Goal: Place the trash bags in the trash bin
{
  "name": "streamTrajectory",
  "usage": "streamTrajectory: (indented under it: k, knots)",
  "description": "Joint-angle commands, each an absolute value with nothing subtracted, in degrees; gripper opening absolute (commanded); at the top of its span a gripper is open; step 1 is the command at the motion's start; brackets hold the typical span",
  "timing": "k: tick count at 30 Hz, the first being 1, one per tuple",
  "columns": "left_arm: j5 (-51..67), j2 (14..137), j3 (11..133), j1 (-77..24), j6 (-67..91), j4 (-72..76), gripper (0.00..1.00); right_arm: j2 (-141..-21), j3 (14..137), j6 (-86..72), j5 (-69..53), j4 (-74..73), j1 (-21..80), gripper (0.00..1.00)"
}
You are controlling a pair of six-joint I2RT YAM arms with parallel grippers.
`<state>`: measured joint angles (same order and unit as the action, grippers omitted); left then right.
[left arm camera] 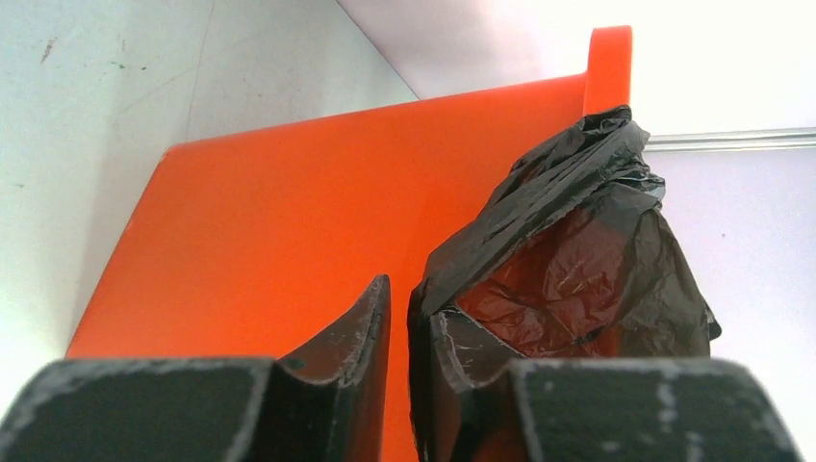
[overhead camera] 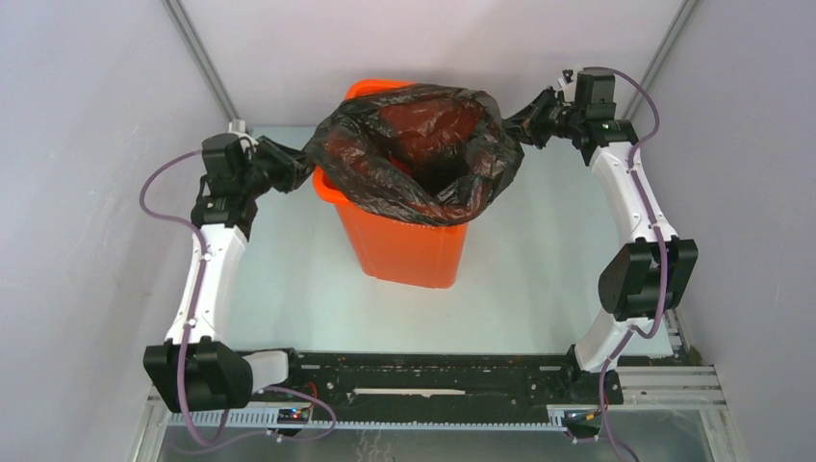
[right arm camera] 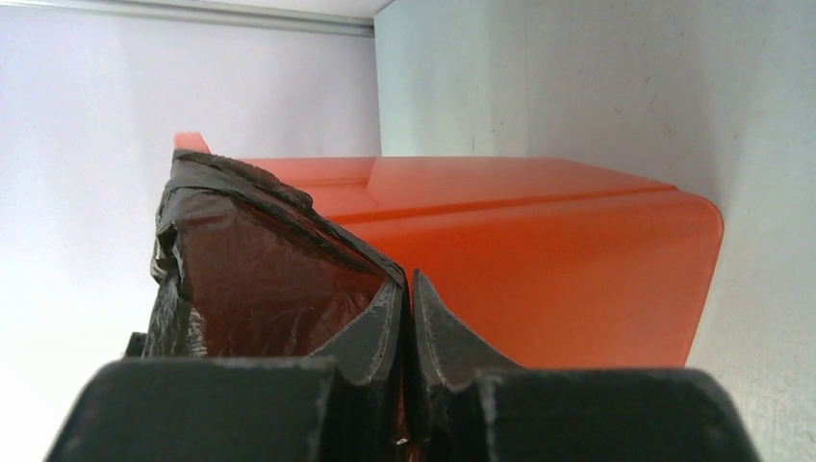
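The orange trash bin stands mid-table with the black trash bag spread over its mouth and sagging inside. My left gripper is at the bag's left edge, level with the rim. In the left wrist view its jaws stand slightly apart, orange bin wall showing through the gap. The bag drapes only over the right finger. My right gripper is at the bag's right edge. Its jaws are almost together, with the bag's rim running into the slit, beside the bin wall.
The bin stands upright on the table. Pale walls enclose the table on the left, right and back. A black rail with the two arm bases runs along the near edge.
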<state>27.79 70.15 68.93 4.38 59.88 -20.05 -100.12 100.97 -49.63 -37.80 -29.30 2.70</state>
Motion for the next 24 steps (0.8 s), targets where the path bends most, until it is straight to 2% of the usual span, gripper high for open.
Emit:
streamTrajectory:
  k: [1,2,4,8,9,17,20,24]
  knots:
    - [28.8,65.8,70.3,5.5,55.5,-23.1,0.27,-97.7,102.4,-44.9,-41.0,-31.7,2.3,0.16]
    - [29.0,65.1,70.3,5.4,56.0,-23.1,0.31,-97.4,102.0,-45.0,-41.4,-31.2,2.3,0.20]
    - [28.2,62.9,69.5,5.5,57.7,-22.6,0.47,-96.2,100.8,-46.1,-42.2,-30.0,2.3,0.31]
    - [25.4,59.6,73.0,5.7,55.9,-25.2,0.90,-94.2,102.2,-47.2,-42.5,-32.1,1.8,0.47]
    - [24.3,59.7,75.3,5.7,54.1,-28.4,0.98,-93.8,103.1,-46.8,-42.3,-33.8,1.4,0.49]
    - [7.1,56.0,88.3,7.6,49.9,-52.7,1.00,-89.1,103.9,-43.7,-43.6,-40.3,-1.6,0.72]
    - [0.7,52.9,89.5,8.7,50.5,-55.7,1.00,-87.7,103.8,-42.7,-44.1,-41.6,-2.3,0.74]
    - [4.8,52.0,90.0,10.2,50.8,-55.5,1.00,-85.6,102.2,-42.6,-45.4,-41.6,-2.6,0.74]
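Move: Both hands still have the trash bag's rim at their fingertips. The middle of the bag's mouth lies about 24 cm to the right of the left hand and level with it, some 3 cm lower. From the right hand it is about 17 cm to the left, 6 cm back and 3 cm lower. The bin's mouth is about 19 cm right of the left hand, 2 cm farther out and 6 cm down. Back and up, both hands draw away from the bag mouth as their fingers spread to let go of its rim. The left hand opens fully, pulls back some 11 cm and up 9, then swings left while the wrist turns about 25 degrees, largely counter-clockwise. The right hand opens to about three quarters and retreats roughly half as far, drifting right once rising. ##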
